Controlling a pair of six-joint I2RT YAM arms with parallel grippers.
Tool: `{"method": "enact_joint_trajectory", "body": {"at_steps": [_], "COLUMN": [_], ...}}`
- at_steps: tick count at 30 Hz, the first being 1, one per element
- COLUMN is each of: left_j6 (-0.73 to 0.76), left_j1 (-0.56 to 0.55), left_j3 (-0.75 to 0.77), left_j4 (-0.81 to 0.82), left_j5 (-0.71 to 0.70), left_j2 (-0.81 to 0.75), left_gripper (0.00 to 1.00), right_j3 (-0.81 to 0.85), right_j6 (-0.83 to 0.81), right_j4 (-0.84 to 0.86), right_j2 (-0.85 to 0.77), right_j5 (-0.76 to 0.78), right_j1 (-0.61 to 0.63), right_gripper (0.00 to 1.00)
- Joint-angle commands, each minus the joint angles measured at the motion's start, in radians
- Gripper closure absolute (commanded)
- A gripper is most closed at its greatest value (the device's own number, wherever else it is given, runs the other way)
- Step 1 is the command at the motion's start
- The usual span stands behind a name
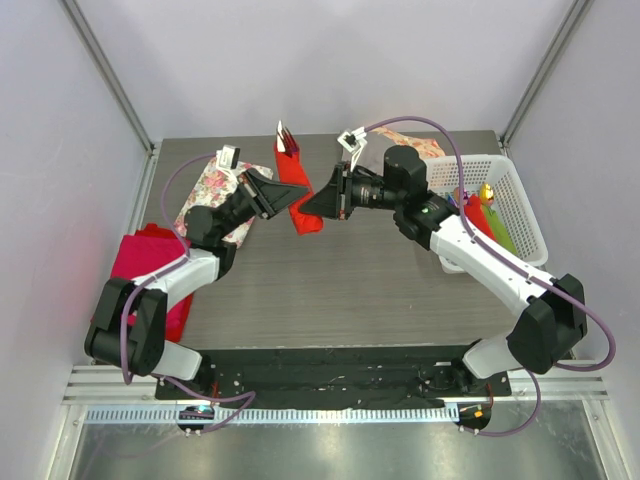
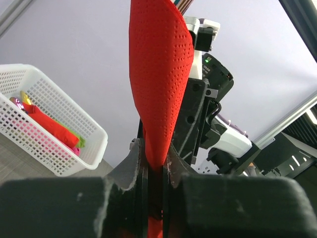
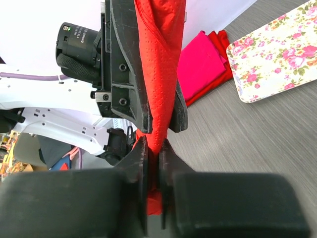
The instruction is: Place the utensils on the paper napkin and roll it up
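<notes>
The paper napkin (image 1: 296, 188) is a bright red, dimpled sheet folded into a long narrow bundle and held off the table between the two arms. My left gripper (image 1: 272, 192) is shut on it from the left, and the red paper (image 2: 159, 74) rises out of the pinched jaws (image 2: 154, 171). From the right, my right gripper (image 1: 322, 200) is also shut on the napkin (image 3: 162, 64), pinching its lower part (image 3: 153, 156). Pale utensil tips (image 1: 285, 138) poke from the bundle's far end. The rest of the utensils is hidden.
A flowered tray (image 1: 213, 185) (image 3: 277, 54) lies at the back left. A magenta-red cloth stack (image 1: 148, 262) (image 3: 200, 62) sits by the left wall. At the right stands a white basket (image 1: 512, 190) (image 2: 91, 136) with coloured rolls.
</notes>
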Motion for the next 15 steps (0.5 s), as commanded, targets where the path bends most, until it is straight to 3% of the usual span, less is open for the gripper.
{"method": "enact_joint_trajectory", "body": {"at_steps": [1,3,6,12,15], "left_j6": [0.008,0.013,0.015,0.012,0.015], "left_j1": [0.0,0.0,0.0,-0.001,0.0], "left_j3": [0.025,0.03,0.045,0.056,0.056], "left_j4": [0.125,0.127,0.131,0.144,0.147], "left_j5": [-0.053,-0.064,-0.077,-0.086,-0.098], "left_j2": [0.001,0.0,0.003,0.007,0.004], "left_gripper": [1.0,1.0,1.0,1.0,1.0], "right_j3": [0.019,0.0,-0.017,-0.053,-0.067], "right_j6": [-0.017,-0.022,-0.022,-0.017,-0.02], "right_j4": [0.06,0.049,0.04,0.043,0.046], "right_j2": [-0.027,-0.033,-0.039,-0.042,-0.039], "right_j5": [-0.017,-0.017,-0.023,-0.032,-0.04], "right_j1": [0.003,0.003,0.002,0.003,0.003], "right_gripper": [0.77,0.6,0.5,0.48,0.52]}}
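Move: The right hand still pinches the lower end of the upright napkin roll; the roll's middle lies about 3 cm ahead of it, 3 cm to its left and 6 cm higher. The floral mat is some 12 cm ahead, 22 cm left and 29 cm below, the white basket roughly 10 cm ahead, 38 cm right and 25 cm below. From the left hand, already gripping the roll farther up, its middle is about 1 cm ahead, 1 cm left and 2 cm above. Down goes the right hand, about 2.5 cm, but only after its fingers have opened to half width where they stood and let go of the roll's lower end; its wrist barely turns. Meanwhile the left hand keeps its pinch on the roll and eases about 1.5 cm forward. ##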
